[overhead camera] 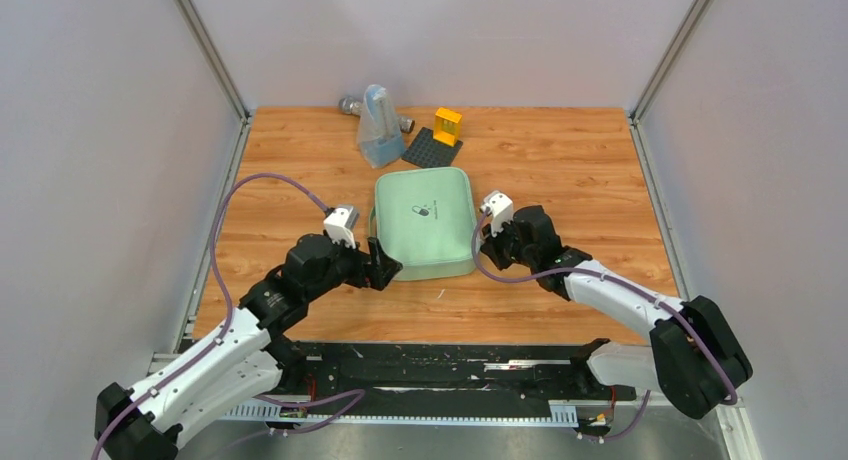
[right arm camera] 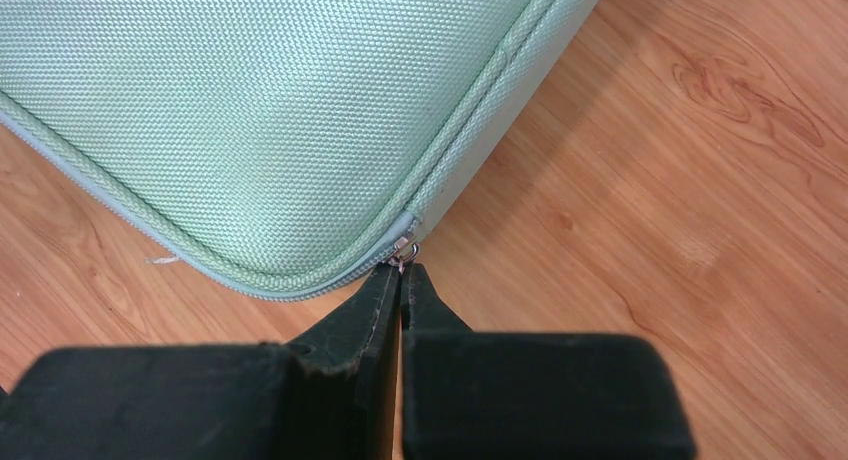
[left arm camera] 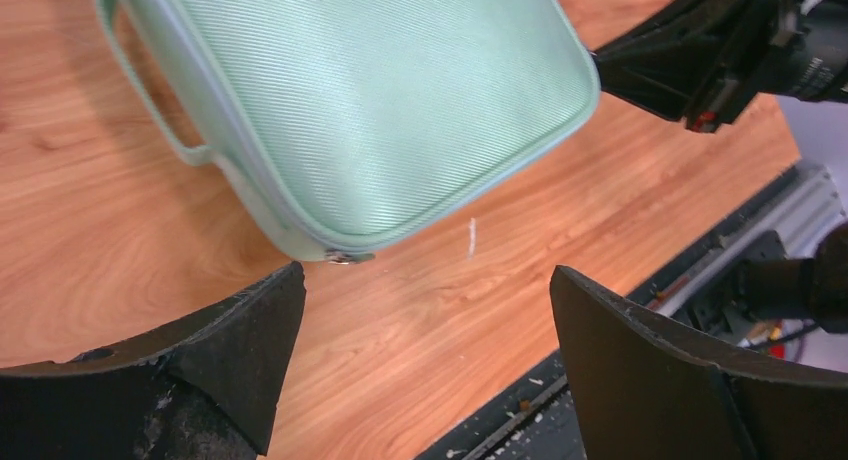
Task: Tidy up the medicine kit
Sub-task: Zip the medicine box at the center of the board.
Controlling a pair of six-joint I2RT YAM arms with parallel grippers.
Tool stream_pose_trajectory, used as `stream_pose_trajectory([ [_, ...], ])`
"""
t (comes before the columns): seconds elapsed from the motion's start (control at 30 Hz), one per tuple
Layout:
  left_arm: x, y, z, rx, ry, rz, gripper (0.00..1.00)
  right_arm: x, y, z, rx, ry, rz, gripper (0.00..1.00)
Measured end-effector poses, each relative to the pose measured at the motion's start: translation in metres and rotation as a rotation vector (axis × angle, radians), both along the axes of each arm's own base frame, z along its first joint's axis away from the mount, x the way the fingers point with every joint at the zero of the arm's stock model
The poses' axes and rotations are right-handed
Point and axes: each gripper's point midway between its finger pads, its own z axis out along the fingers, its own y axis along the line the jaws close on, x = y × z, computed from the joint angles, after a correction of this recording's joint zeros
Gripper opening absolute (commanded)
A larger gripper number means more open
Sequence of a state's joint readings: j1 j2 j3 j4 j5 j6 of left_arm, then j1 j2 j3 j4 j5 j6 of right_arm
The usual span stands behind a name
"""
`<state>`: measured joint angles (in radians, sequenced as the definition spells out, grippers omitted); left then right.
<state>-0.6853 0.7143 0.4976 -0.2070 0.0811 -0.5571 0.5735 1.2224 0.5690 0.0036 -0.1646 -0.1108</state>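
The medicine kit (overhead camera: 424, 223) is a pale mint-green zipped case with a small dark pill logo, lying flat in the middle of the table. Its woven lid fills part of the left wrist view (left arm camera: 380, 90) and part of the right wrist view (right arm camera: 230, 100). My left gripper (overhead camera: 386, 265) stands open just off the case's near-left corner, with only bare wood between its fingers (left arm camera: 428, 275). A small metal zipper slider (left arm camera: 345, 257) shows at that corner. My right gripper (right arm camera: 403, 272) is at the near-right corner, shut with its tips pinching the zipper pull (right arm camera: 403, 248).
Behind the case lie a translucent bluish pouch (overhead camera: 378, 130), a dark grey studded baseplate (overhead camera: 432, 147) with a yellow block (overhead camera: 447, 126) on it, and a grey metal piece (overhead camera: 350, 105). A black rail (overhead camera: 450, 365) runs along the table's near edge. Grey walls stand on both sides.
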Motion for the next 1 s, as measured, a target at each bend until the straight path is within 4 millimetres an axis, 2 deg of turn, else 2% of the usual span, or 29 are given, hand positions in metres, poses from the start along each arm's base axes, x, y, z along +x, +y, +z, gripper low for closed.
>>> stream_pose_trajectory([
  [0.2, 0.015, 0.018, -0.011, 0.097, -0.028, 0.094, 1.0, 0.005, -0.006, -0.002, 0.014, 0.021, -0.024, 0.0],
  [0.4, 0.017, 0.016, -0.032, 0.13, -0.012, 0.08, 0.99, 0.012, -0.008, -0.002, 0.029, 0.034, -0.03, 0.0],
  [0.53, 0.016, 0.017, -0.054, 0.155, 0.017, 0.077, 0.92, 0.014, -0.007, -0.002, 0.038, 0.044, -0.029, 0.0],
  [0.63, 0.017, 0.014, -0.063, 0.159, 0.02, 0.064, 0.9, 0.014, -0.007, -0.002, 0.044, 0.048, -0.031, 0.0],
  [0.7, 0.019, 0.011, -0.066, 0.157, 0.014, 0.057, 0.85, 0.014, -0.006, -0.002, 0.047, 0.051, -0.031, 0.0],
  [0.87, 0.024, 0.006, -0.069, 0.148, -0.011, 0.049, 0.63, 0.016, -0.006, -0.001, 0.055, 0.06, -0.035, 0.0],
  [1.0, 0.027, 0.005, -0.072, 0.152, -0.024, 0.057, 0.52, 0.016, -0.005, -0.001, 0.056, 0.067, -0.038, 0.0],
])
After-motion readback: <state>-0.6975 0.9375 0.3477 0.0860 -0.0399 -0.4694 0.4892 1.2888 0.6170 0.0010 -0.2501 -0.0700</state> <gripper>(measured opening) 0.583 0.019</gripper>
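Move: The left hand, empty and open, is going for the zip pull at the medicine box's near left corner, about 4 cm ahead, 1 cm right and 8 cm below. From that hand the box's middle is some 14 cm ahead and 6 cm right, and the side handle some 15 cm ahead and 4 cm left. The right hand already holds a second pull at the near right corner; the left corner's pull is about 16 cm to its left and 3 cm back, level in height. The right fingers keep the second zip pull pinched at the box's near right corner, easing about 1.5 cm forward with it. Meanwhile the left hand, coming in wide open, first slips slightly forward and left, then sinks about 7 cm and edges forward to the near left corner's pull, rolling some 10 degrees and closing to just over half open around it. ##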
